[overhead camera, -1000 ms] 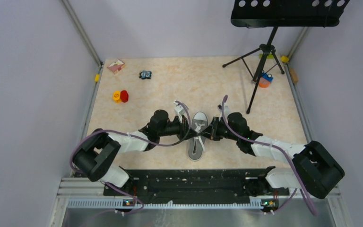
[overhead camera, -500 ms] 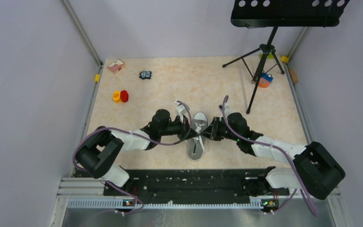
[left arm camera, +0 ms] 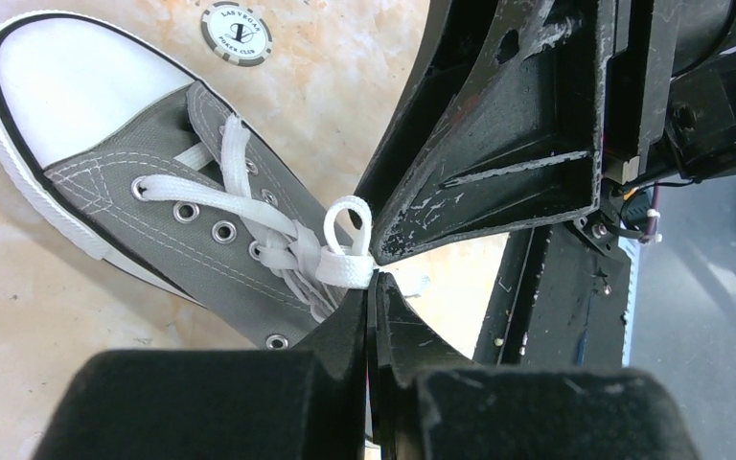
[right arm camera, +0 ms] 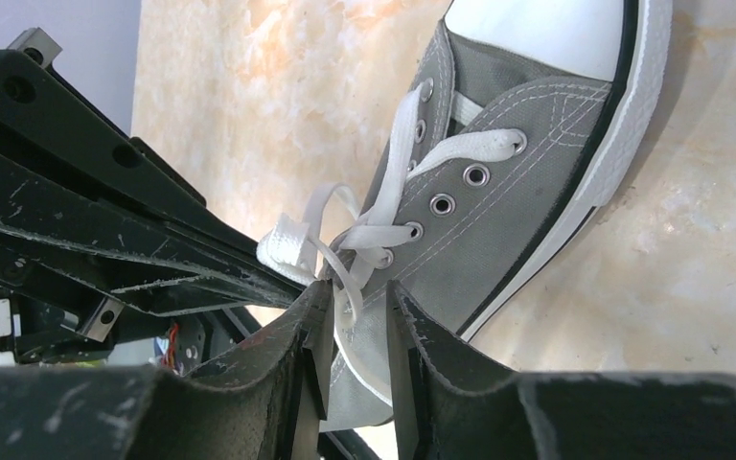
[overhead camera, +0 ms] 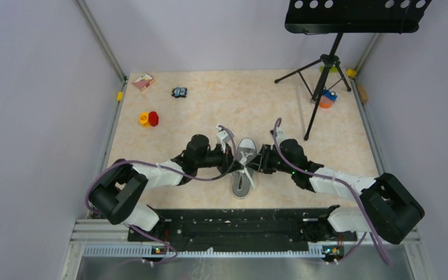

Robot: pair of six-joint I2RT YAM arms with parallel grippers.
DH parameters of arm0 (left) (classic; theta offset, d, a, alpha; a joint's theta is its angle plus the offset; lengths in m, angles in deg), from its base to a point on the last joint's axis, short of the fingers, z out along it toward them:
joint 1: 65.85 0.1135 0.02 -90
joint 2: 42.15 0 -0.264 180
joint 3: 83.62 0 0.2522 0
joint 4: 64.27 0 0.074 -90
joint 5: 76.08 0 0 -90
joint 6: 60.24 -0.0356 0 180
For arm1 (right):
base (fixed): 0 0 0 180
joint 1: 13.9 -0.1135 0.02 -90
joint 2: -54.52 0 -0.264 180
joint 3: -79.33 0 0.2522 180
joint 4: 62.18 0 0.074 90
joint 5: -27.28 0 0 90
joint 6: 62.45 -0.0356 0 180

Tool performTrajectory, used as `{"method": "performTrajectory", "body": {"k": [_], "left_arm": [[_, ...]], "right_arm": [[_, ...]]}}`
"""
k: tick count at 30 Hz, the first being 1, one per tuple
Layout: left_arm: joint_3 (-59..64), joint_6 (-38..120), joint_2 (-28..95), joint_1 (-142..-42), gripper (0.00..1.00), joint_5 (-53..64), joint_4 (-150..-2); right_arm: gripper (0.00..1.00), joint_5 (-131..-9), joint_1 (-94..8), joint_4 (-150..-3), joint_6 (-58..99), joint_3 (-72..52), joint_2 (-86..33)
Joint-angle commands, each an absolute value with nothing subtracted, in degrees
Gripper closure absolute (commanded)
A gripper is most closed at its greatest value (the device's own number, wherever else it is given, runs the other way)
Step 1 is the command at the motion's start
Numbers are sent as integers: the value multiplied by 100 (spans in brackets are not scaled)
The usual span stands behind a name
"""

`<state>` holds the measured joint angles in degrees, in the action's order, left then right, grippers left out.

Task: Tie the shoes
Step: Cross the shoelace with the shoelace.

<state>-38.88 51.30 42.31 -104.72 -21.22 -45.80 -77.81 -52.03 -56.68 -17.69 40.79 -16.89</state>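
The grey sneaker (overhead camera: 244,169) with white toe cap lies mid-table, toe pointing away from the arm bases, and also shows in both wrist views (left arm camera: 125,182) (right arm camera: 527,192). Both arms meet over its laces. My left gripper (left arm camera: 374,280) (overhead camera: 234,158) is shut on a loop of the white lace (left arm camera: 345,251) just above the eyelets. My right gripper (right arm camera: 360,292) (overhead camera: 257,161) stands open from the other side. A thin lace strand (right arm camera: 345,278) hangs loose between its fingers, and a folded lace end (right arm camera: 286,244) sits just past its left fingertip (right arm camera: 318,307).
A black music stand's tripod (overhead camera: 321,87) stands at the back right with an orange object (overhead camera: 326,99) by it. At the back left lie red and yellow pieces (overhead camera: 149,119), a small card box (overhead camera: 143,81) and a dark toy (overhead camera: 179,92). A poker chip (left arm camera: 237,32) lies beside the toe.
The left gripper has closed on the lace loop. The right gripper, shut a second ago, has opened its jaws off the lace. The shoe has stayed in place.
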Motion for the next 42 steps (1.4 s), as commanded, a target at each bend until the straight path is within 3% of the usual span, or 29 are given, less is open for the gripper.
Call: {"method": "performTrajectory", "body": {"k": [1, 14, 19, 20, 42], "left_arm": [[-3847, 5034, 4073, -10443, 100, -2268, -4456], [-3840, 5050, 4051, -10445, 100, -2372, -4436], [-3850, 5080, 4038, -10448, 100, -2361, -4435], [-3849, 5077, 4031, -10448, 100, -2360, -4436], [-3765, 5166, 4001, -10435, 100, -1549, -4569]], "right_arm": [[72, -8019, -5248, -5357, -1716, 3790, -1854], [73, -8314, -5248, -5098, -1660, 3678, -2119], [99, -8256, -5248, -5117, -1652, 3635, -2108], [100, -8225, -5248, -5135, -1653, 3645, -2084], [100, -8391, -5257, -5315, -1548, 3859, -1780]]}}
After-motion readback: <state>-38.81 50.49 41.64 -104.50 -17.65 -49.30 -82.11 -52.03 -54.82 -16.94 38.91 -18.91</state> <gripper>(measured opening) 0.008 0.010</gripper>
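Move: The shoelace strand hanging from the bunched loop lies in the gap of the half-open right gripper, roughly 1 cm left of and 1 cm below its hand point. The knotted laces on the shoe sit about 2 cm ahead of that gripper, 1 cm left and 3 cm lower; the toe cap is some 8 cm ahead, level left-right and 5 cm down. The left gripper, already shut on the loop, has those knotted laces about 3 cm ahead, 1 cm right and 3 cm below. Bring the half-open right gripper left a good 1 cm and down just under 1 cm over the hanging shoelace strand beside the left fingertips, shut it on the lace, then lift about 2 cm. Keep the left gripper closed on the loop and nearly still, then, during the lift, ease it some 1 cm down, left and forward. ##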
